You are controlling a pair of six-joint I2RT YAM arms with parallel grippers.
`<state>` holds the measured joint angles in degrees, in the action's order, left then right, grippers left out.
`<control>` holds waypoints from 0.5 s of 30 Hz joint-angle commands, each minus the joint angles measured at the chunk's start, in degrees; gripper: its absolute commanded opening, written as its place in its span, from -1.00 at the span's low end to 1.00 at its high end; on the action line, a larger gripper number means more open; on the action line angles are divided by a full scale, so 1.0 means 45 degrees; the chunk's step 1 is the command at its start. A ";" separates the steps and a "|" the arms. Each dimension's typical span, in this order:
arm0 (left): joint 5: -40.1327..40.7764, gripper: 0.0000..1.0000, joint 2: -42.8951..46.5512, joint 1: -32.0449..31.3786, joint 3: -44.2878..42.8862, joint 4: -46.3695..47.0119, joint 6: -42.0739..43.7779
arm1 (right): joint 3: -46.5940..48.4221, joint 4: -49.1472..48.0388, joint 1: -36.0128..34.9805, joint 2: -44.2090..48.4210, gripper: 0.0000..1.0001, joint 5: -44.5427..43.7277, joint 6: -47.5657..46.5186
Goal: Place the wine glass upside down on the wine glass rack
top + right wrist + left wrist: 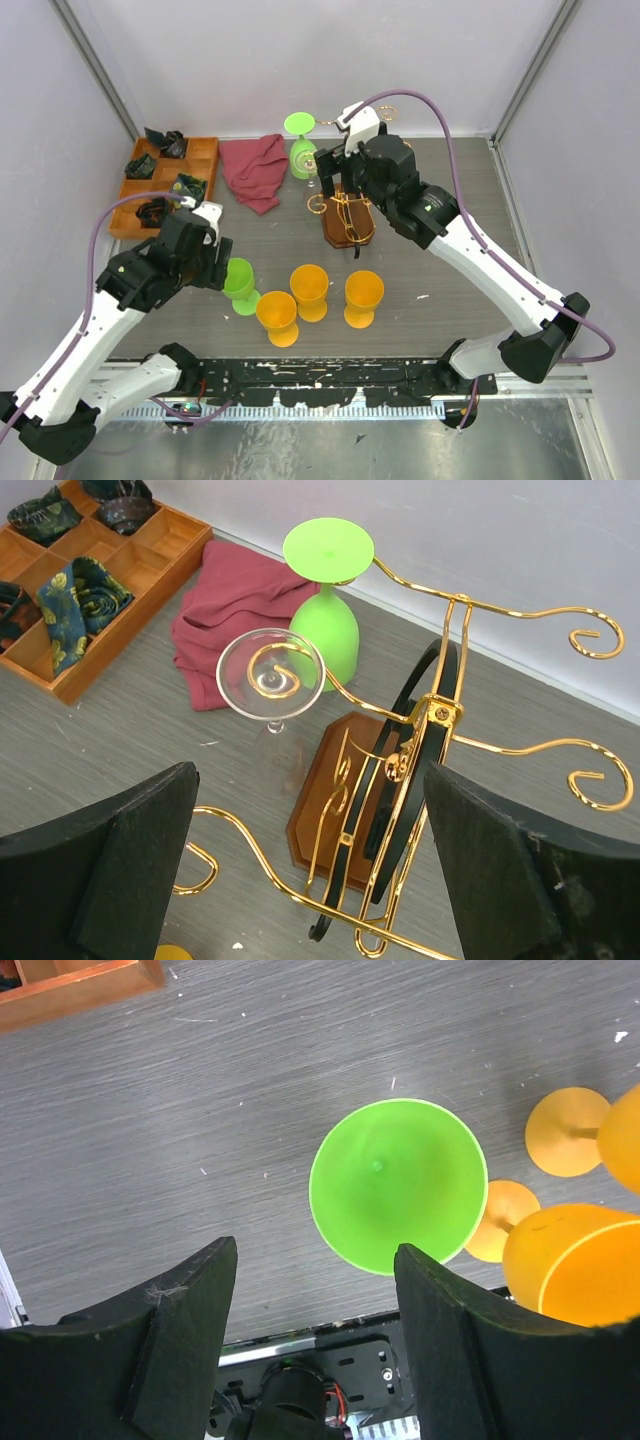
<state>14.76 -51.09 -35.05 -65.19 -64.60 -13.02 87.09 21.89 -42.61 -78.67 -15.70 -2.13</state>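
A green wine glass [240, 282] stands upright on the table, its open bowl [397, 1185] seen from above. My left gripper [220, 268] is open just beside it; in the left wrist view the bowl lies just past the fingertips [410, 1260], close to the right one, and nothing is between the jaws. The gold wire wine glass rack [348, 218] stands mid-table. A second green glass [325, 630] and a clear glass [270, 670] hang upside down from its left arms. My right gripper [310, 780] is wide open above the rack [440, 715], holding nothing.
Three orange glasses [310, 290] stand upright right of the green one, one bowl close by [590, 1270]. A red cloth [255, 170] and a compartmented wooden tray [200, 160] lie at the back left. The rack's right scroll arms [590, 640] hold nothing.
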 commanded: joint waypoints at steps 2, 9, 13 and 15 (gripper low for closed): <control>0.0860 0.43 0.0198 -0.0042 0.0884 0.1802 -0.0321 | 0.0030 -0.0497 0.0044 0.0493 1.00 0.0062 0.0293; 0.0916 0.46 -0.1415 -0.0037 0.0631 0.1818 -0.0712 | 0.0073 -0.0529 0.0040 0.0569 1.00 -0.0092 -0.0018; 0.1274 0.46 -0.2177 -0.0034 0.0591 0.1676 -0.1223 | 0.0010 -0.0528 0.0038 0.0620 1.00 -0.0179 -0.0234; 0.1282 0.46 -0.2478 -0.0044 0.0662 0.1652 -0.1565 | -0.0045 -0.0521 0.0050 0.0646 1.00 -0.0218 -0.0297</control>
<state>18.81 -60.71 -35.05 -61.49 -57.91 -16.78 86.65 21.96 -42.57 -78.35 -15.86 -2.26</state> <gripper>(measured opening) 0.726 0.998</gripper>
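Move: The green glass that the empty left hand is over stands about 4 cm to its right and 2 cm ahead, its middle some 12 cm below. At the same height, one orange glass stands some 12 cm right and 4 cm back of the hand, and another about 18 cm right and roughly 1 cm ahead. From the right hand, the green glass is around 21 cm left, 18 cm back and 27 cm lower. Down and forward together, the left hand sinks about 4 cm and reaches some 3 cm farther out, drifting about 1 cm right, towards the mouth of the upright green glass. The wrist turns only slightly and the fingers stay about three-quarters open. The right-hand finger comes over the bowl; no touch can be made out. ##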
